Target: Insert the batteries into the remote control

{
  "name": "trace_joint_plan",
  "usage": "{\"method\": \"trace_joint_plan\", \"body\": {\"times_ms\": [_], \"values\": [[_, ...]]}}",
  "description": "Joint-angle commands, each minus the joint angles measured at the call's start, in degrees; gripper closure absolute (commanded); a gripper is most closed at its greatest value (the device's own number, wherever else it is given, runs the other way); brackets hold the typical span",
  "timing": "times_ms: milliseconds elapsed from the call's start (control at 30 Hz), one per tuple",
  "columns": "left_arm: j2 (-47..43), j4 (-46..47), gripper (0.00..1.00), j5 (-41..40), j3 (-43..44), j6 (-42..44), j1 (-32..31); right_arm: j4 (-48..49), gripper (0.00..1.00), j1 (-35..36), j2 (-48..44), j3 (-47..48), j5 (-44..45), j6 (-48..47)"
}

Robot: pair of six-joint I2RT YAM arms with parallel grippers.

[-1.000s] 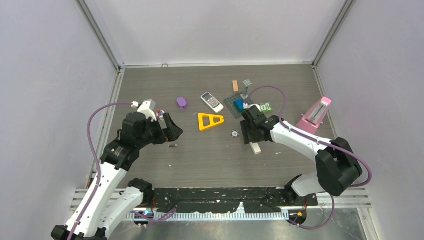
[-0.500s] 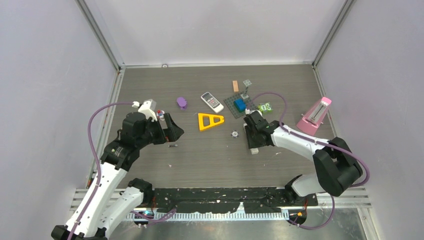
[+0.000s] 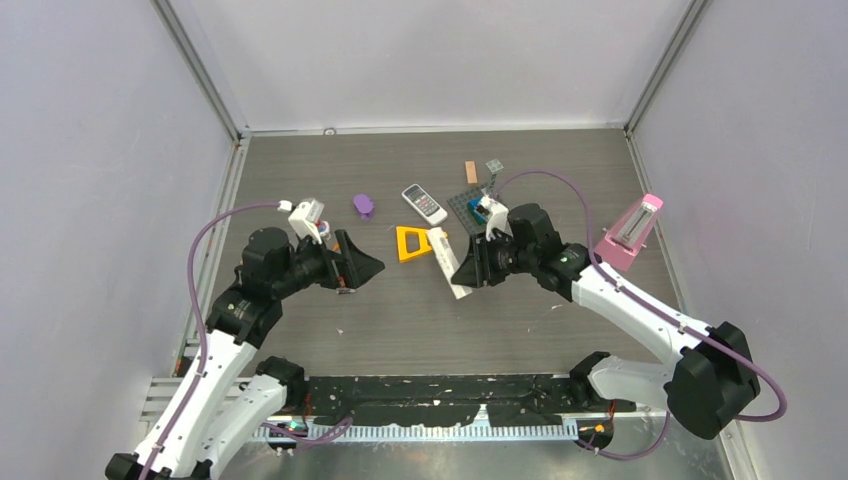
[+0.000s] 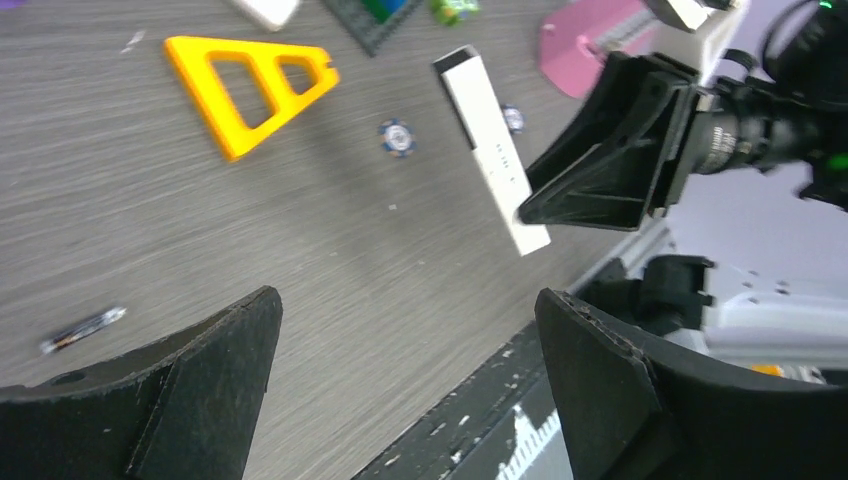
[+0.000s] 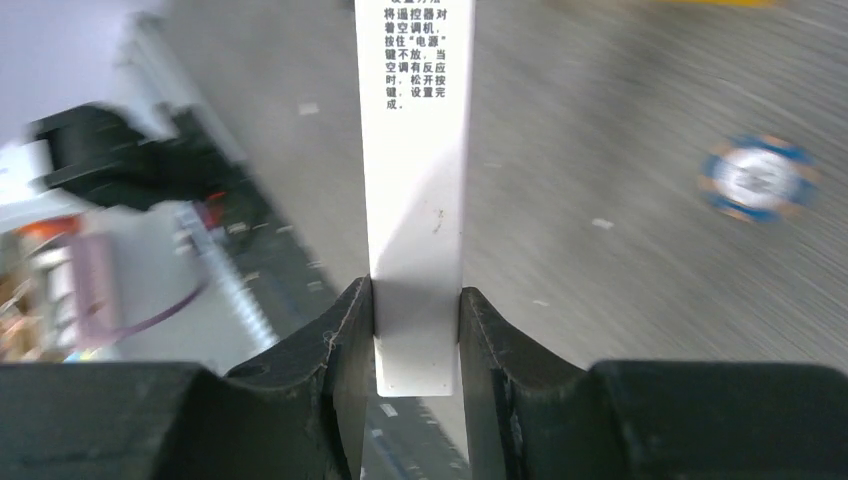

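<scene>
My right gripper is shut on one end of the long white remote control and holds it tilted above the table's middle. In the right wrist view the remote sits between the pads, its printed text facing the camera, and the gripper is clamped on it. My left gripper is open and empty, and faces the remote from the left. One slim dark battery lies on the table by the left finger. The other batteries are out of view.
A yellow triangle, a purple piece, a small buttoned remote, a grey baseplate with a blue brick, an orange stick and a pink metronome lie further back. A blue-white chip lies under the held remote.
My right gripper has lifted the white remote off the table and carried it left toward the middle. My left gripper has swung right toward it.
</scene>
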Motion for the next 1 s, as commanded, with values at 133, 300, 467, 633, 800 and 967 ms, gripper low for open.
{"method": "trace_joint_plan", "body": {"times_ms": [133, 300, 467, 633, 800, 967], "values": [[-1.7, 22.8, 0.0, 16.2, -3.7, -8.2, 0.2, 29.3, 0.95, 1.0, -1.5, -0.5, -30.4, 17.2], [-0.8, 31.5, 0.01, 19.0, -6.0, -13.9, 0.2, 41.3, 0.94, 2.7, -0.9, -0.9, -33.7, 24.7], [0.5, 42.5, 0.09, 23.5, -8.4, -19.5, 0.2, 30.3, 0.94, 5.5, -2.3, 3.7, -30.1, 16.6], [1.9, 43.3, 0.14, 27.0, -7.0, -16.7, 0.2, 9.8, 0.94, 12.4, -2.3, 11.7, -19.9, -3.5], [3.0, 30.3, 0.24, 35.1, -2.1, -2.9, 0.2, -1.8, 0.94, 15.0, -1.1, 17.3, -14.7, -14.0], [2.8, 27.1, 0.32, 44.8, 0.5, 1.7, 0.2, -8.6, 0.93, 15.2, -1.3, 20.6, -14.8, -19.4]]}}
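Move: The left hand, open and empty, is to take the white remote that the right fingers already hold near one end; the remote's middle lies about 16 cm to its right, 5 cm ahead and 11 cm below. From the right hand, the left gripper is some 19 cm to the left, nearly level fore and aft, and 9 cm higher. On the table, the yellow frame lies about 12 cm ahead of the right hand, 10 cm left and 13 cm down; the poker chip, 6 cm ahead, 1 cm right and equally low. Keeping its grip near one end of the white remote, the right hand lifts it about 13 cm while drawing back and carrying it left, turning counter-clockwise so that the dark far end comes to the left gripper. The left hand rises some 8 cm and moves right to meet it, then draws back as it turns clockwise, its wide-open fingers starting to close around that end without yet shutting on it. ##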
